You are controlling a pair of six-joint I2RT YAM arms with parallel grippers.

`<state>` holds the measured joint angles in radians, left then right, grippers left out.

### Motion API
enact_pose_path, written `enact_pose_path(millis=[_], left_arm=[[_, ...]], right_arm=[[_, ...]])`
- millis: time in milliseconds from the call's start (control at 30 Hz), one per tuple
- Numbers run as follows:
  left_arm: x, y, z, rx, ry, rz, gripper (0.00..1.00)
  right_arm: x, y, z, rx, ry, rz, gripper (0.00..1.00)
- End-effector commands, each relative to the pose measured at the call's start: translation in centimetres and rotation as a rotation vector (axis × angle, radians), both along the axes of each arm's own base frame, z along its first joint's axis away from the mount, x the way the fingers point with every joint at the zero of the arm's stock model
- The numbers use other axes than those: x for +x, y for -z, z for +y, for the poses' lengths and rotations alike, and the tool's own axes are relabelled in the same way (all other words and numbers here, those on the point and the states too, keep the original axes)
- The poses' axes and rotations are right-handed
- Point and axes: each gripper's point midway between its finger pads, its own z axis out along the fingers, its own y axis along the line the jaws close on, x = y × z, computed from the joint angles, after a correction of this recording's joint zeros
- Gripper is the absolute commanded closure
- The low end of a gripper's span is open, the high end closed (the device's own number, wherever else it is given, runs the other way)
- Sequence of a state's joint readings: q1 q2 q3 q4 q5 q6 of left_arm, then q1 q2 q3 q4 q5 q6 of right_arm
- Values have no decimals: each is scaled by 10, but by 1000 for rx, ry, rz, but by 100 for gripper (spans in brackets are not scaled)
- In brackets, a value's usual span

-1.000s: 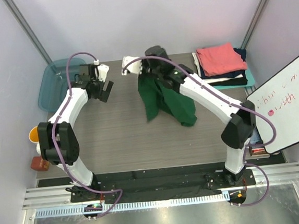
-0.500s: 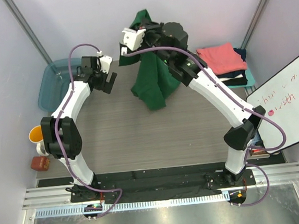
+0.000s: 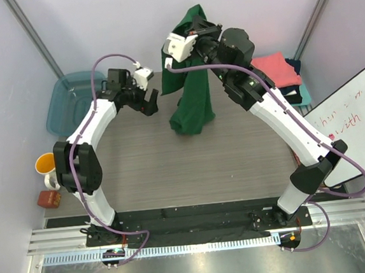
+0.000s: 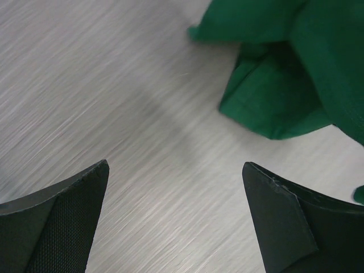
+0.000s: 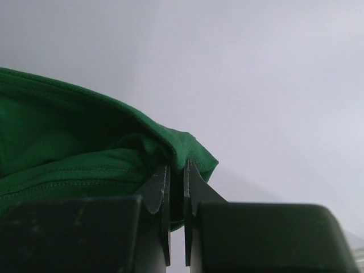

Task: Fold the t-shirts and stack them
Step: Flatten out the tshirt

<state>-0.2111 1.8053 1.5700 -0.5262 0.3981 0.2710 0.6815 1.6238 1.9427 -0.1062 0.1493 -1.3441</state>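
Note:
My right gripper [image 3: 193, 25] is shut on an edge of the dark green t-shirt [image 3: 193, 91] and holds it high, so the shirt hangs down with its bottom bunched on the table. In the right wrist view the gripper [image 5: 176, 170] pinches a green hem [image 5: 85, 142]. My left gripper [image 3: 151, 103] is open and empty, low over the table just left of the hanging shirt. In the left wrist view the gripper [image 4: 176, 173] is wide apart, with a green fold [image 4: 273, 96] up ahead. A stack of folded t-shirts [image 3: 278, 70], coral-pink on top, lies at the back right.
A translucent teal tub [image 3: 68, 103] stands at the back left. An orange cup [image 3: 44, 164] and a small brown object [image 3: 47, 199] sit on the table at its left edge. A whiteboard [image 3: 354, 128] leans at the right.
My right gripper has lifted the green shirt from the table up and back, so it now hangs. My left gripper has moved right toward the shirt.

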Motion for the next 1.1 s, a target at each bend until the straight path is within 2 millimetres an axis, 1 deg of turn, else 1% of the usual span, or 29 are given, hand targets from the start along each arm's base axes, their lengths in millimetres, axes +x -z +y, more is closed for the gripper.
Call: enact_pose_path(millis=[0,33,67,100,133,167,200,233,267,300,333,367,400,433,467,500,533,600,633,667,733,767,800,867,900,967,1000,1033,1067], left_arm=[[-18,13,-59,-48,205,17,0],[-17,16,-64,-42,220,18,0],[-14,14,-71,-50,237,11,0],[-17,16,-82,-73,273,23,0],[-17,29,-88,-85,293,58,0],[-14,27,-98,-98,319,56,0],[-13,31,-104,-106,335,73,0],[-22,54,-112,-118,366,167,0],[-15,45,-120,-125,392,148,0],[-17,50,-128,-129,409,177,0],[-20,59,-133,-127,421,212,0],[-15,68,-141,-128,418,228,0],[-13,72,-145,-133,414,236,0],[-11,76,-149,-142,406,244,0],[0,78,-157,-164,399,207,0],[2,78,-162,-205,371,225,0],[11,76,-170,-245,375,173,0],[7,73,-183,-302,392,179,0],[3,75,-189,-305,409,174,0],[0,77,-199,-285,424,154,0],[-9,82,-210,-251,458,132,0],[-11,87,-218,-228,457,116,0],[-13,90,-222,-222,460,118,0],[-18,91,-233,-231,469,129,0],[-18,99,-235,-225,464,144,0],[-17,101,-242,-217,457,141,0],[-16,113,-240,-194,439,155,0],[-18,113,-246,-184,449,150,0],[-19,117,-246,-169,442,157,0]], right_arm=[[-16,-59,-45,54,94,-165,99],[-17,-62,-51,20,117,-185,99],[-22,-61,-55,0,127,-194,99],[-25,-62,-59,-21,137,-204,99],[-28,-62,-64,-35,149,-208,99],[-32,-60,-69,-64,166,-214,99],[-34,-58,-71,-74,174,-213,99],[-35,-55,-77,-79,199,-201,99],[-35,-49,-80,-87,209,-184,99],[-40,-49,-86,-85,223,-180,99],[-41,-45,-92,-84,246,-167,99],[-38,-32,-92,-94,253,-139,99],[-45,-33,-101,-85,266,-139,99],[-46,-28,-102,-85,271,-128,99],[-45,-16,-105,-93,291,-101,99],[-49,-15,-111,-75,299,-94,99],[-48,-6,-113,-80,310,-74,99],[-52,2,-119,-61,330,-39,99],[-52,7,-120,-60,334,-27,99],[-52,9,-121,-56,338,-20,99],[-50,14,-121,-54,341,-4,99],[-50,15,-121,-52,342,-2,99],[-48,17,-120,-48,340,5,99],[-47,18,-118,-45,334,9,99],[-46,20,-117,-48,328,12,99],[-46,21,-115,-42,323,17,99],[-45,22,-115,-43,321,19,99],[-46,20,-115,-38,319,18,99],[-46,20,-115,-35,320,19,99]])
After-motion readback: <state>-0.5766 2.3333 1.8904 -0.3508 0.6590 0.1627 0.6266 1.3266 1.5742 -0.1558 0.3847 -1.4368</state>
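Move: About 16 cm to the left hand's right, roughly level in reach and some 11 cm lower, hangs the lower end of the green t-shirt; the blue bin stands about 30 cm to that hand's left and 8 cm farther out. The right hand holds the t-shirt's top high up, its lower end about 47 cm straight beneath. The folded stack sits some 35 cm to the right hand's right, about 14 cm ahead and 48 cm below. Sweeping some 24 cm to the right and about 11 cm down, the open left hand closes in on the t-shirt's hanging lower end, sinking mainly in the first half while it turns clockwise nearly 30 degrees. The right hand keeps its pinch and carries the cloth about 10 cm right, drawing back slightly and then settling about 5 cm lower. ##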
